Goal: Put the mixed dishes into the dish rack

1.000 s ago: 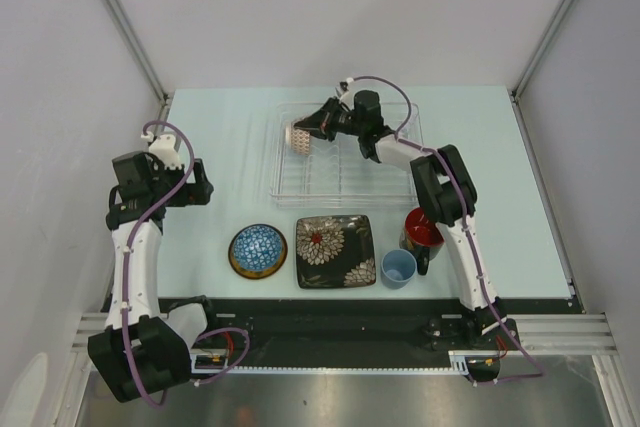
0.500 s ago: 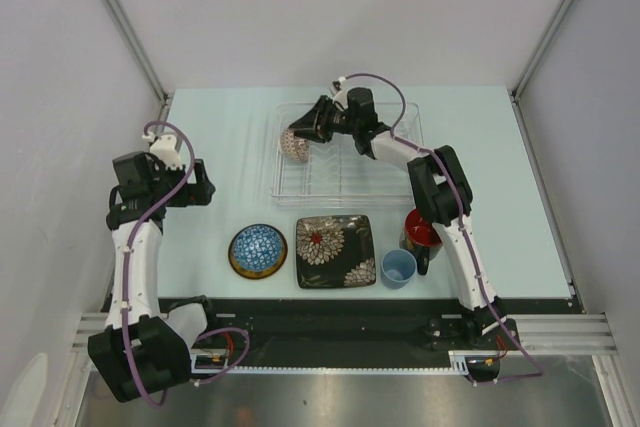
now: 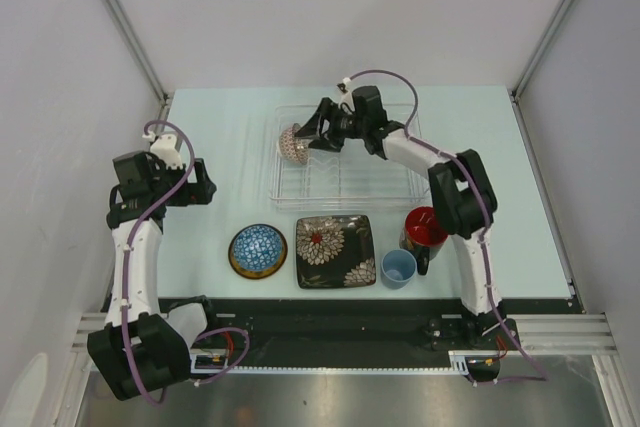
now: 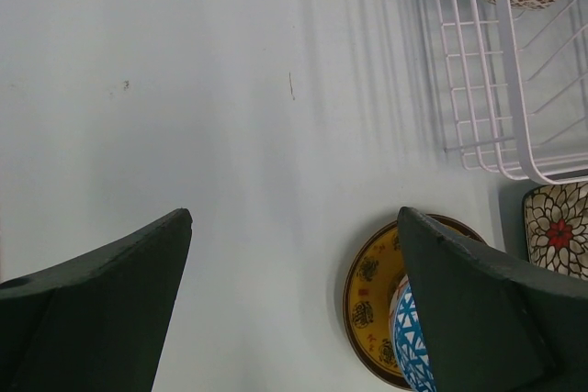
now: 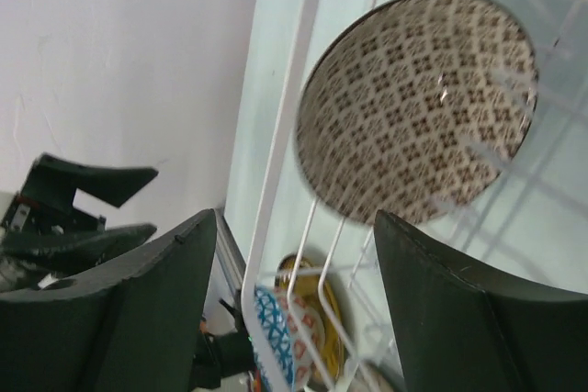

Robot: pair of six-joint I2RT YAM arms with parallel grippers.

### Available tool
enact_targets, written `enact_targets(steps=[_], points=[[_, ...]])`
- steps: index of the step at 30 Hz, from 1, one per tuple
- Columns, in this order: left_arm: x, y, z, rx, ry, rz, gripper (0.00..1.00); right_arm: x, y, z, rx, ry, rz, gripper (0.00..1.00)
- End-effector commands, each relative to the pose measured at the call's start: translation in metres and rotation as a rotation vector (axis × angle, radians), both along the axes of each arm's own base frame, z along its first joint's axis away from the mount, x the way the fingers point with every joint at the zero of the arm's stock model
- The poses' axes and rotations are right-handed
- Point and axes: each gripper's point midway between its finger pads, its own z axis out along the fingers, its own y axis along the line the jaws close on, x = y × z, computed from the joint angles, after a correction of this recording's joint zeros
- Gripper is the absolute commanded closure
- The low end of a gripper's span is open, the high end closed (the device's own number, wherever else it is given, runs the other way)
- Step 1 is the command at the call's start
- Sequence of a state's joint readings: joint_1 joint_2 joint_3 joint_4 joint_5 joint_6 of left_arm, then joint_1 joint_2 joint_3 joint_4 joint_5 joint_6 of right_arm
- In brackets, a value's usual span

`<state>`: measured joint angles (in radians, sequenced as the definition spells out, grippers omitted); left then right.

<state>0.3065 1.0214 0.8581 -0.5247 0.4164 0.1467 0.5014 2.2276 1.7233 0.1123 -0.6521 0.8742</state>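
The beige patterned bowl [image 3: 292, 144] [image 5: 413, 107] stands on edge between the wires at the left end of the dish rack [image 3: 400, 192] [image 5: 276, 181]. My right gripper [image 3: 318, 134] [image 5: 299, 218] is open just right of it, with nothing between its fingers. The blue mosaic bowl [image 3: 258, 247] [image 4: 404, 341] sits on the yellow saucer [image 3: 236, 261] [image 4: 367, 300] in front of the rack. Beside them lie the black square floral plate [image 3: 335, 251], the light-blue cup [image 3: 398, 268] and the red mug with a black handle [image 3: 423, 227]. My left gripper [image 3: 200, 185] [image 4: 294, 218] hangs open over bare table to the left of the saucer.
The right arm's forearm stretches over the rack's right half and passes above the mug. Grey walls with metal posts close in the table at the back and sides. The rack's white wire rim [image 4: 487, 89] lies to the right of my left gripper.
My right gripper has opened and let go of the beige bowl, which tipped onto its edge in the rack's left end. The left arm has not moved.
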Motion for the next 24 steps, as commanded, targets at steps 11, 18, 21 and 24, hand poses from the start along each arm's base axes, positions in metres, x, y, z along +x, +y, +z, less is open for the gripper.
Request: enact_targets(steps=[11, 18, 21, 24], points=[[0.005, 0.005, 0.025, -0.031, -0.05, 0.032, 0.0, -0.205, 0.001, 0.061, -0.592, -0.477, 0.275, 0.27], [0.007, 0.018, 0.02, -0.117, -0.006, 0.083, 0.0, -0.292, 0.024, 0.022, -0.756, -0.648, 0.524, 0.28], [0.005, 0.026, 0.017, -0.142, 0.004, 0.104, 0.0, -0.301, 0.035, 0.014, -0.774, -0.68, 0.558, 0.29], [0.001, 0.029, 0.014, -0.14, 0.013, 0.108, 0.0, -0.306, 0.05, 0.002, -0.796, -0.723, 0.579, 0.29]])
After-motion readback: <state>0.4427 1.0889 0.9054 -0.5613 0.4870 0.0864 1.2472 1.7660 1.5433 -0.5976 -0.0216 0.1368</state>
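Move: The blue bowl on its yellow plate is my right hand's next thing, roughly 26 cm back and 12 cm to the left, some 12 cm lower. The patterned bowl, already in the rack, sits just off my fingertips, about 5 cm left, 2 cm ahead and 5 cm below. The black plate is about 25 cm back, 6 cm right and 14 cm down. From my left hand the blue bowl is around 7 cm back, 12 cm right and 13 cm below. I leave the patterned bowl in the rack, lifting my right hand about 9 cm as it draws back, then sweep it fast over the rack's near side, some 32 cm back in all, sinking again towards the blue bowl. The wrist rolls and the fingers dip steeply down, still open and touching nothing at the end. My left hand drifts about 3 cm left. ##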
